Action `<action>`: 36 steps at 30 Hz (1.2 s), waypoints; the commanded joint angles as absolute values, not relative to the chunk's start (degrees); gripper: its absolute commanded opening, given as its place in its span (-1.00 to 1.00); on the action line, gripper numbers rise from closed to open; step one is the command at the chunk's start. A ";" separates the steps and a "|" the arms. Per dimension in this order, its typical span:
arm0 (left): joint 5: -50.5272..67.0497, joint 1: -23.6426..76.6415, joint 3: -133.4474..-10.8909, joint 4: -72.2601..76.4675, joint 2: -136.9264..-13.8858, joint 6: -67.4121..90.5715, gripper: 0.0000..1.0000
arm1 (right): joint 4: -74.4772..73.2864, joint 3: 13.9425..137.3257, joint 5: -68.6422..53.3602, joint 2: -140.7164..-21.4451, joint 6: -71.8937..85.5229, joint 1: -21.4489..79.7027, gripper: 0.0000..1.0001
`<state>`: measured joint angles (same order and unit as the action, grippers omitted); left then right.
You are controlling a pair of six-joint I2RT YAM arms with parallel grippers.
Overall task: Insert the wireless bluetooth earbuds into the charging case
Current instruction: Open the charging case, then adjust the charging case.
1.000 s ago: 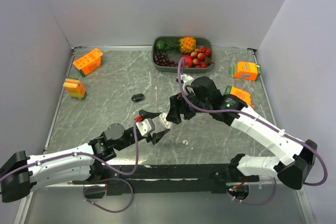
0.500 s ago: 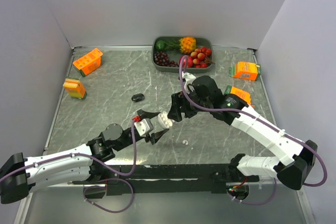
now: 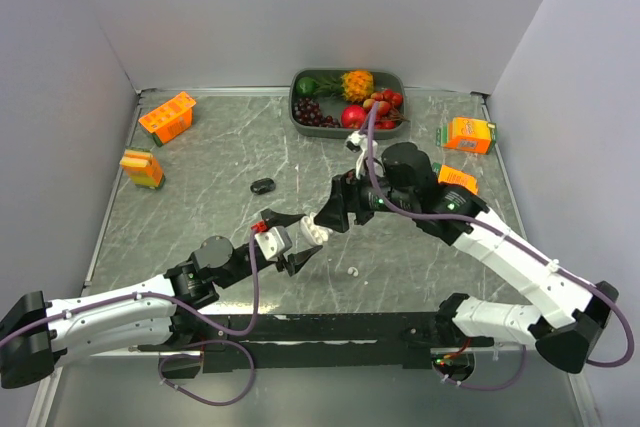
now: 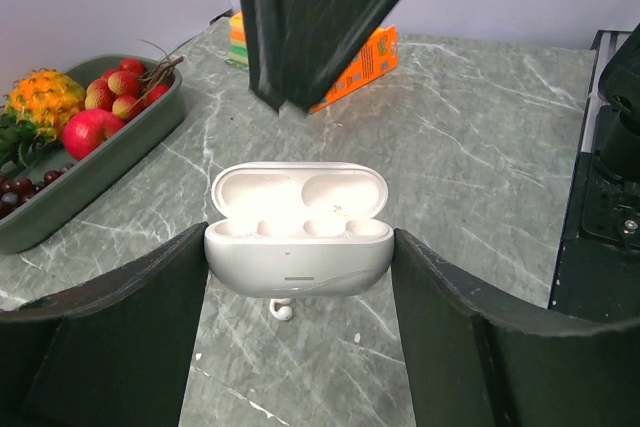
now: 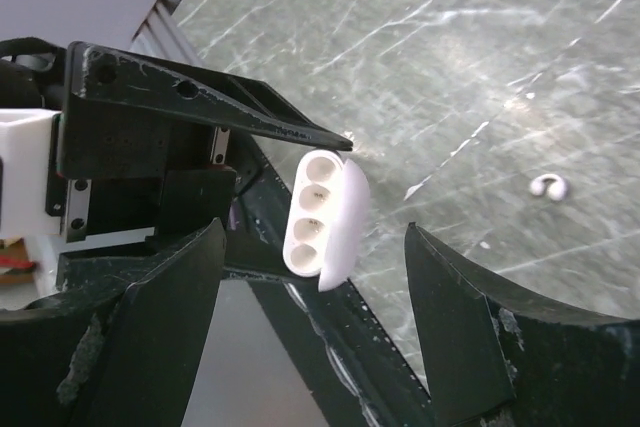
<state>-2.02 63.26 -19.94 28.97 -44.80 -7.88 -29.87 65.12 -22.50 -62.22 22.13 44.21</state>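
The white charging case (image 4: 297, 247) hangs a little above the table with its lid open, and my left gripper (image 4: 300, 237) is shut on its two ends. Its wells (image 5: 312, 209) show empty. One white earbud (image 3: 352, 271) lies on the table just beyond the case, also seen as the earbud (image 4: 283, 310) and the earbud (image 5: 548, 185). My right gripper (image 3: 332, 215) hovers open right behind the case (image 3: 312, 230), with nothing in its grip. A small glossy black rounded thing (image 3: 262, 185) lies farther back on the left; I cannot tell what it is.
A green tray of fruit (image 3: 300, 119) stands at the back. Orange cartons sit at the back left (image 3: 167, 116), the left (image 3: 142, 168), the back right (image 3: 468, 134) and beside the right arm (image 3: 458, 179). Walls close in the table on three sides.
The right arm's wrist and elbow have swung a little to the right, while its gripper stays by the case. The left gripper with the case has hardly moved.
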 commanded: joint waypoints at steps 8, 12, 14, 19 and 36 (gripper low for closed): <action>-2.20 63.81 -22.32 32.34 -45.00 -7.82 -0.98 | -28.13 64.25 -26.63 -67.06 23.47 43.95 0.36; -2.29 64.16 -22.76 32.34 -44.91 -7.73 -0.98 | -28.30 64.42 -26.89 -68.11 23.38 44.03 0.18; -2.46 64.25 -23.03 32.43 -44.91 -7.73 -0.98 | -28.39 64.42 -27.16 -68.73 23.38 43.95 0.07; -2.81 64.34 -23.38 32.69 -45.00 -7.91 -0.98 | -28.65 64.34 -27.77 -69.34 23.03 43.95 -0.01; -7.19 64.42 -23.82 30.24 -45.35 -6.59 0.15 | -31.55 66.70 -24.44 -64.17 16.63 44.12 -1.00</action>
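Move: The charging case sits endwise in the left hand's fingers, its lid already standing open about 2 cm right of and 2 cm above that hand, some 1 cm ahead. From the open right hand the lid lies level fore and aft, about 2 cm left and 5 cm below, and the case body roughly 3 cm left, 1 cm back and 6 cm below. A loose white earbud is on the table 5 cm to the right, 1 cm back and some 25 cm down. The right hand drops about 4.5 cm onto the case with a small drift to its left, tipping its fingers a little further down (under 10 degrees), so that one finger comes down in front of the open lid's inner face and the other behind it. As the descent slows, the fingers close from wide open to about a quarter and pinch the lid between them, their grip effort rising at the end, while the left hand stays nearly in place and keeps hold of the case body. ##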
